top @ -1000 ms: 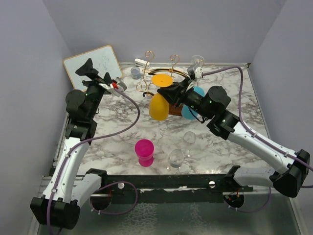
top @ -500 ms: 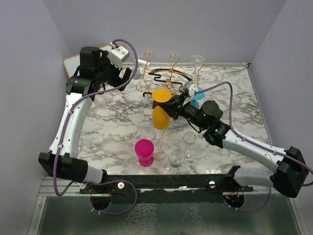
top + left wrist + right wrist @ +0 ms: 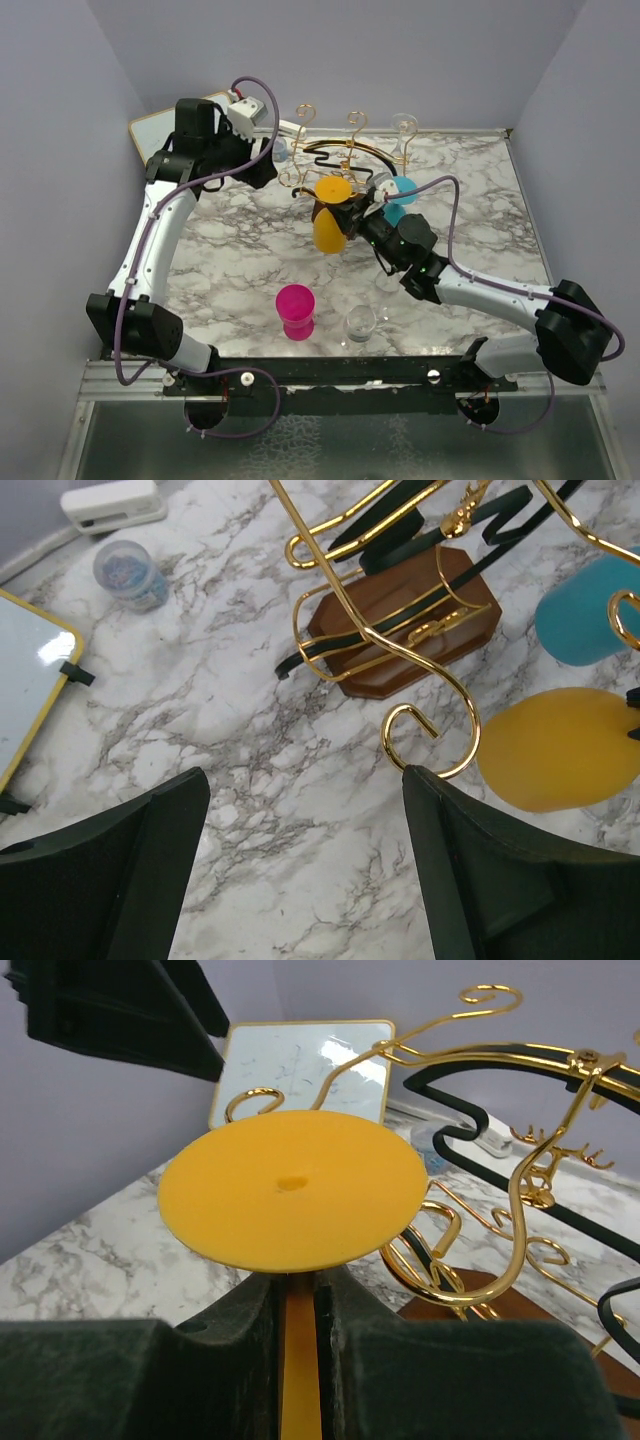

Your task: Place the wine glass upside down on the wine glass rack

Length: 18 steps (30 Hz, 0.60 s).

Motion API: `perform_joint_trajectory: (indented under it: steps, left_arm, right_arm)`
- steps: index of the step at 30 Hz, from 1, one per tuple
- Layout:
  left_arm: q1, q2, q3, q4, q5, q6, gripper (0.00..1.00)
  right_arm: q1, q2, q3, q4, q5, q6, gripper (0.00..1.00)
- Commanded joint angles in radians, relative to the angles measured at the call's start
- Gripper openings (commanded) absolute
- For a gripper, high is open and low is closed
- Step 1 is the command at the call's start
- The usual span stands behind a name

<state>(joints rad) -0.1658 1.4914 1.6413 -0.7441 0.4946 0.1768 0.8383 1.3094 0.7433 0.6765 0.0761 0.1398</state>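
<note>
My right gripper is shut on the stem of an upside-down yellow wine glass, whose round foot points up. The glass hangs beside the near arms of the wine glass rack, a gold wire stand on a brown wooden base. My left gripper is open and empty above the marble, left of the rack. Its right finger sits close to a curled gold hook. The yellow bowl lies just past that hook.
A teal glass and a clear glass hang at the rack. On the table stand a pink glass and two clear glasses. A whiteboard, small jar and white eraser sit back left.
The left arm has swung down and right from the whiteboard to the rack's left side, its jaws narrowing a little. The right arm has lowered the yellow glass.
</note>
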Motion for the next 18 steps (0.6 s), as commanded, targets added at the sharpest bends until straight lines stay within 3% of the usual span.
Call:
perform_joint_trajectory:
  steps: [1, 5, 7, 12, 18]
  left_arm:
    - [-0.005, -0.058, -0.026, 0.120, -0.060, -0.051, 0.81]
    - [-0.005, -0.023, -0.011, 0.132, 0.004, -0.082, 0.80]
    - [-0.004, 0.008, 0.010, 0.116, 0.047, -0.093, 0.75]
    - [-0.005, 0.082, 0.065, 0.076, 0.097, -0.090, 0.43]
    - [-0.005, 0.125, 0.103, 0.061, 0.163, -0.122, 0.42]
  right_arm:
    - [0.038, 0.036, 0.024, 0.043, 0.141, -0.058, 0.01]
    - [0.042, 0.055, 0.017, 0.073, 0.109, -0.061, 0.01]
    - [0.042, 0.072, 0.013, 0.084, 0.127, -0.062, 0.01]
    - [0.042, 0.120, 0.005, 0.155, 0.212, -0.089, 0.01]
    - [0.042, 0.171, -0.021, 0.295, 0.316, -0.109, 0.01]
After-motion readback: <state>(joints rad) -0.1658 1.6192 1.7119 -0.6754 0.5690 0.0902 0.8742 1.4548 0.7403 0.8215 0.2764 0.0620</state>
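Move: The right fingers hold the yellow wine glass upside down by its stem, facing the rack's front-left slot, which lies some 5 cm ahead, 1 cm to the left and roughly level. The blue glass hangs about 14 cm to the right, 3 cm farther out and a little lower. The rack's left gold arm is about 4 cm ahead of the empty left hand, 7 cm to its right and slightly below, with that arm's front curl 2 cm back, 5 cm right and 3 cm lower. The right hand keeps its pinch on the yellow glass's stem and carries it down and forward towards the rack's front-left slot, about 3 cm each way, sinking first and pushing forward more later, while the wrist swings some 10 degrees clockwise. Meanwhile the left hand lifts about 2 cm, then works forward and to the right towards the rack's left gold arm as it sinks back to just under its starting height, its fingers narrowing from wide to under half open without visibly gripping anything. ##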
